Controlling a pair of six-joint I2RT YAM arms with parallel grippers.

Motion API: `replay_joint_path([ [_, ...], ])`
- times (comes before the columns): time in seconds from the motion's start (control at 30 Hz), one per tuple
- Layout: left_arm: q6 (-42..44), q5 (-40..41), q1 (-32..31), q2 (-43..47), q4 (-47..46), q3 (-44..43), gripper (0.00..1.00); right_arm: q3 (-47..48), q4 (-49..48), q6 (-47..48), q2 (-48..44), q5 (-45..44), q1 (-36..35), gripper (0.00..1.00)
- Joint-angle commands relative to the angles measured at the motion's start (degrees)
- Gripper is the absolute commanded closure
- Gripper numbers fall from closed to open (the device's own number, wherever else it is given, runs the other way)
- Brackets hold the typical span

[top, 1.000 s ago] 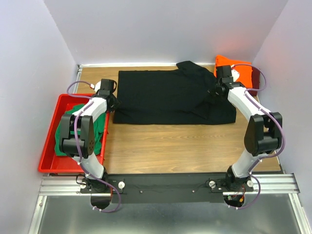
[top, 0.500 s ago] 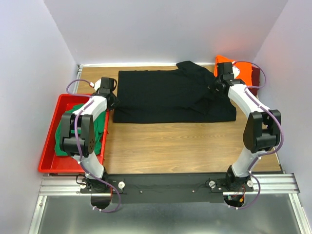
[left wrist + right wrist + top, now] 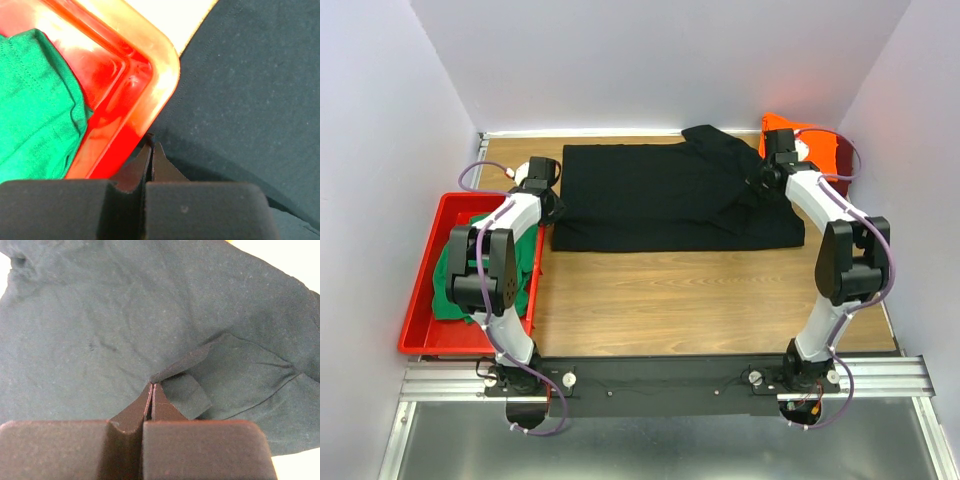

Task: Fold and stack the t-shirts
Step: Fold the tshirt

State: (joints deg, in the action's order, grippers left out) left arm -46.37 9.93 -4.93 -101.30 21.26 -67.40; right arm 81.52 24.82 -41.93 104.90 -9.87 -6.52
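The black t-shirt [image 3: 660,195] lies spread flat across the far half of the table. At its left edge, beside the tray corner, my left gripper [image 3: 552,207] is shut, with a bit of the shirt's hem at its tips [image 3: 151,146]. My right gripper [image 3: 760,182] is shut on a raised fold of the black t-shirt [image 3: 125,315] near the right sleeve, its tips [image 3: 151,386] pinching the cloth. A green t-shirt [image 3: 445,290] lies crumpled in the tray. The orange t-shirt [image 3: 812,135] sits at the back right on a maroon one [image 3: 843,162].
The red plastic tray [image 3: 420,300] stands at the left table edge, its corner [image 3: 160,55] touching the black shirt's side. White walls close in the table on three sides. Bare wood shows between the shirt and the arm bases.
Both grippers have moved slightly toward the far wall with the cloth held, and the black shirt's near edge has shifted a little away from me.
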Motion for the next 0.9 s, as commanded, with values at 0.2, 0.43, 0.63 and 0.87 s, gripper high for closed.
replay_joint_path([
  [0.2, 1.0, 1.8, 0.4, -1.4, 0.0, -1.8, 1.00, 3.1, -1.5, 0.3, 3.5, 2.0, 0.7, 1.00],
  [0.43, 3.8, -0.9, 0.4, -0.2, -1.5, -3.4, 0.62, 4.1, -2.2, 1.9, 4.6, 3.4, 0.8, 0.83],
  [0.63, 6.1, -3.0, 0.4, 2.3, -1.5, -4.0, 0.47, 3.7, -2.7, 3.5, 3.2, 4.4, 0.9, 0.31],
  [0.87, 10.1, -8.2, -0.3, 5.7, -1.9, -2.2, 0.52, -4.9, -2.8, 4.5, -3.9, 3.8, 0.9, 0.36],
])
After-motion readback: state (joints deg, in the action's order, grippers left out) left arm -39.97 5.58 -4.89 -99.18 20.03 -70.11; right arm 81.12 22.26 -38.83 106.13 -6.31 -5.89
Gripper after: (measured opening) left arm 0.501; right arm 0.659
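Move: The left gripper pinches the black t-shirt's folded-over edge only about 3 cm above its landing spot; the red bin's far right corner is some 5 cm ahead and 3 cm left of that gripper, and the green t-shirt about 13 cm back and 17 cm left. The right gripper holds its part roughly 6 cm above the spot where it will lie, 1 cm ahead. From there, the orange t-shirt is about 10 cm ahead and 14 cm right, and the black shirt's far sleeve 12 cm ahead and 10 cm left. Ease both grippers slightly down with the black t-shirt's near side still pinched, the right one about 1 cm and also creeping forward, then open both to let go of the cloth. Lift the left gripper clear, about 3.5 cm up and 1.5 cm forward beside the bin's corner, tipping its fingers a little upward and turning it slightly clockwise; keep the right one low over the shirt, starting back at the very end. ##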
